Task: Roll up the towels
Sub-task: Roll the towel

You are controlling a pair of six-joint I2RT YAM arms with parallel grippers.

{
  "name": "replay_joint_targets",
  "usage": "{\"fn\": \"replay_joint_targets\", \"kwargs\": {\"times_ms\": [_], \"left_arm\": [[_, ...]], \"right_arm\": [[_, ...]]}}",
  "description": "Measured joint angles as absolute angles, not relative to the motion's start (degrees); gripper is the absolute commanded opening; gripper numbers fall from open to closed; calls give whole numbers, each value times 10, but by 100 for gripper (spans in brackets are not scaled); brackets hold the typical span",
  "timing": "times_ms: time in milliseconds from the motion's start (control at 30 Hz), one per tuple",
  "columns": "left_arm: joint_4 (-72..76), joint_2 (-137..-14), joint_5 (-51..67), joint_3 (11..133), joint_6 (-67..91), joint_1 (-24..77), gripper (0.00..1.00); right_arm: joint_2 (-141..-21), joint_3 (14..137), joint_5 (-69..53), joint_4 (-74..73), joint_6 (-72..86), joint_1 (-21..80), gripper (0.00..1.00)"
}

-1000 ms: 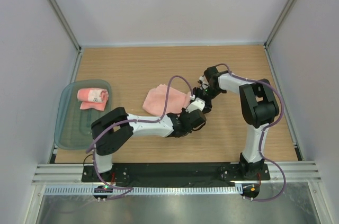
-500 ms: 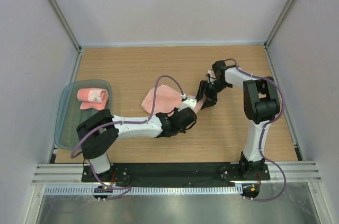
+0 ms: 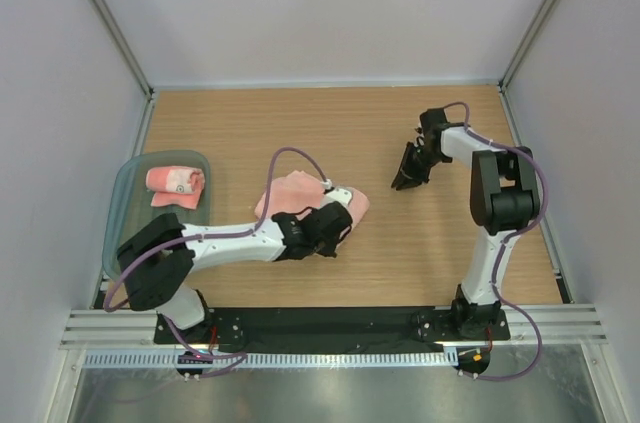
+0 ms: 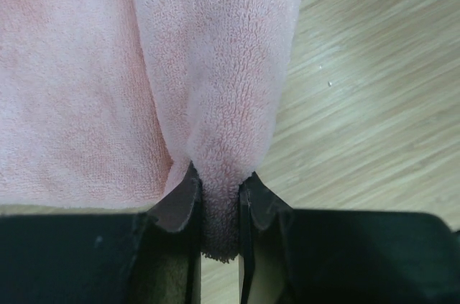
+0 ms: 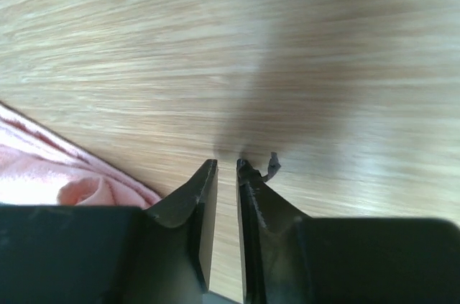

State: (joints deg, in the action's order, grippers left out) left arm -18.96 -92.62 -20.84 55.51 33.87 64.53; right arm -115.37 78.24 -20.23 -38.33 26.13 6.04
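A salmon-pink towel [image 3: 288, 193] lies crumpled on the wooden table left of centre. My left gripper [image 3: 342, 211] is at its right end, shut on a raised fold of the towel [image 4: 215, 67]. The fold stands pinched between the left gripper's [image 4: 219, 189] two black fingers. My right gripper [image 3: 400, 183] hovers low over bare wood to the right, apart from the cloth. In its wrist view the right gripper [image 5: 226, 167] has its jaws almost together with nothing between them. An edge of the towel [image 5: 36, 174] shows at lower left. A second, rolled towel [image 3: 175, 183] lies in the tray.
A translucent grey-green plastic tray [image 3: 120, 233] sits at the left edge of the table. White walls with metal posts enclose the table on three sides. A small torn scrap of tape hangs from one right fingertip [image 5: 272, 166].
My right gripper has drawn back from the towel toward the right and its jaws have narrowed. My left gripper has dragged the pinched fold leftward, bunching the towel.
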Motion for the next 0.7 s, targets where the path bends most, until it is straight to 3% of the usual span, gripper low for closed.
{"fn": "replay_joint_targets", "kwargs": {"times_ms": [200, 367, 567, 700], "left_arm": [[-117, -830, -85, 455, 400, 547, 0], [-40, -798, 17, 393, 470, 456, 0], [135, -793, 166, 279, 600, 354, 0], [194, -802, 207, 254, 656, 333, 0]], "right_arm": [[-1075, 706, -187, -356, 275, 35, 37], [-975, 601, -260, -270, 304, 30, 50], [-901, 516, -347, -184, 331, 66, 70], [-892, 501, -365, -133, 348, 120, 75]]}}
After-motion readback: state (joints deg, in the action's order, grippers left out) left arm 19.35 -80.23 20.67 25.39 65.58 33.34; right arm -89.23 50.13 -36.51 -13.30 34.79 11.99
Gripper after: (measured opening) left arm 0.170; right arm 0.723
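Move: The left hand still pinches the near end of the towel roll, whose middle lies some 6 cm ahead of it, about 2 cm to its right and roughly level. The flat part waiting to be rolled up has its middle about 11 cm ahead, 10 cm to the left and 4 cm below that hand. From the empty right hand, low over the table, the roll's middle is roughly 11 cm to the left and 9 cm back, about 1 cm higher. The left hand keeps its pinch on the near end and turns the roll over leftwards onto the flat part, travelling about 5 cm left and 3 cm forward while the wrist tips over by more than 50 degrees, so its fingers swing round to point right. The right hand, touching nothing, first slips back and 2 cm to the right, then swings about 9 cm left while still drawing back and rising some 7 cm, its fingers opening wide beside the roll. ##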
